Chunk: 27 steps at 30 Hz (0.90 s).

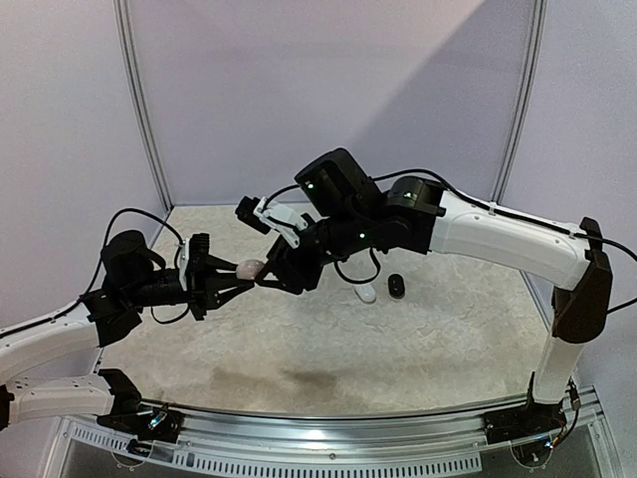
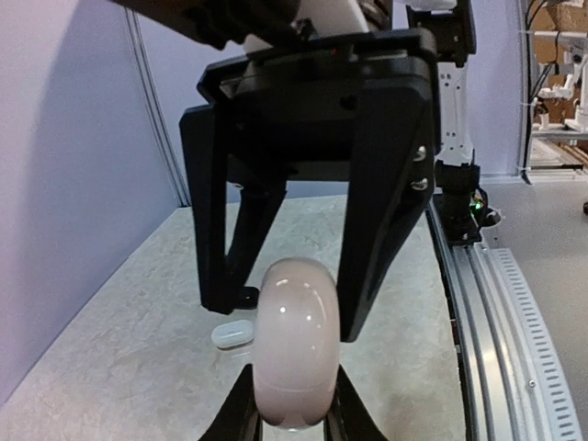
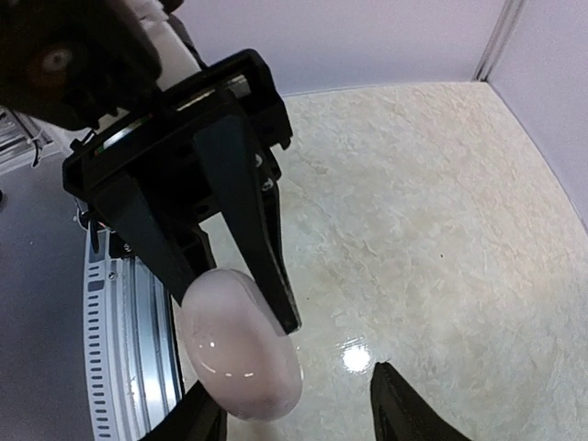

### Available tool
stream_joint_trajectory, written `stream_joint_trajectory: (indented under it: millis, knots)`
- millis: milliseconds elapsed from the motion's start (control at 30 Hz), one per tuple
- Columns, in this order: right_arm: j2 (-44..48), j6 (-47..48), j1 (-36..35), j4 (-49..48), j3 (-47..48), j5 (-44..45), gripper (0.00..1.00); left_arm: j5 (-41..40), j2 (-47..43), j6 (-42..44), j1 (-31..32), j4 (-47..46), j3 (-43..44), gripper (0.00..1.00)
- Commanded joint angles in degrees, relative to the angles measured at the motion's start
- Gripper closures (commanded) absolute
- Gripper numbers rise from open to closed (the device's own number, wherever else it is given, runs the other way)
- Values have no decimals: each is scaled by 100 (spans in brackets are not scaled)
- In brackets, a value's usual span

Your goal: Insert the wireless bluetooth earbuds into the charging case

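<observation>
A pale pink pebble-shaped charging case [image 2: 296, 344] is held above the table, with my left gripper [image 2: 294, 409] shut on its lower end. Its lid looks closed. In the top view the case [image 1: 251, 267] hangs between my two grippers at centre left. My right gripper [image 3: 299, 418] is open: the case [image 3: 243, 354] lies against its left finger, with a wide gap to the right finger. From the left wrist view, the right gripper's black fingers [image 2: 381, 230] straddle the case's top. No earbuds show in any view.
A white case [image 1: 366, 292] and a black case [image 1: 397, 287] lie on the beige table [image 1: 328, 349] right of centre. The white one [image 2: 231, 333] shows behind the held case. A metal rail [image 1: 328, 438] runs along the near edge.
</observation>
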<state>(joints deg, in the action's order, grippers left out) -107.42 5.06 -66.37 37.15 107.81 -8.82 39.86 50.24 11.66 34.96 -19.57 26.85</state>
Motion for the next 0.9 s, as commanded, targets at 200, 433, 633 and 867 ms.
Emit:
stream_joint_trajectory:
  millis: [200,433,633,867]
  knots:
    - [45,305,16,-393,19,-626,81,658,113,-950,-68,-305,154,100]
    - [28,190,55,-372,43,-793,100,397,135,-1070,-66,-280,155,95]
    - [8,-1174,851,-179,-347,-641,100,-1752,-12,-1085,-68,83,113,1]
    - [-905,-2981,1726,216,-568,-1576,100,-3966,-80,-1312,-126,773,100,1]
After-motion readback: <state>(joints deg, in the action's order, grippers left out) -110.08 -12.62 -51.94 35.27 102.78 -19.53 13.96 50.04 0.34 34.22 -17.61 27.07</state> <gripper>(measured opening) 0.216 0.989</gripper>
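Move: The closed pink case is in the left fingers, its middle about 1 cm right of the left hand point and 1 cm above it. From the right hand it lies between the open fingers, about 1 cm to the left and 1 cm back. On the table some 25 cm below, the white case lies roughly 6 cm ahead and 20 cm right of the right hand, and the black case 7 cm ahead and 28 cm right. The pink case is handed over in the air: the right fingers close on it while both hands ease back 1 to 2 cm, then the left fingers open wide and let it go. The right hand carries it some 11 cm forward, also right and down, its wrist turning clockwise and rolling; the left swings forward and left, away, turning nearly 30 degrees counter-clockwise. ##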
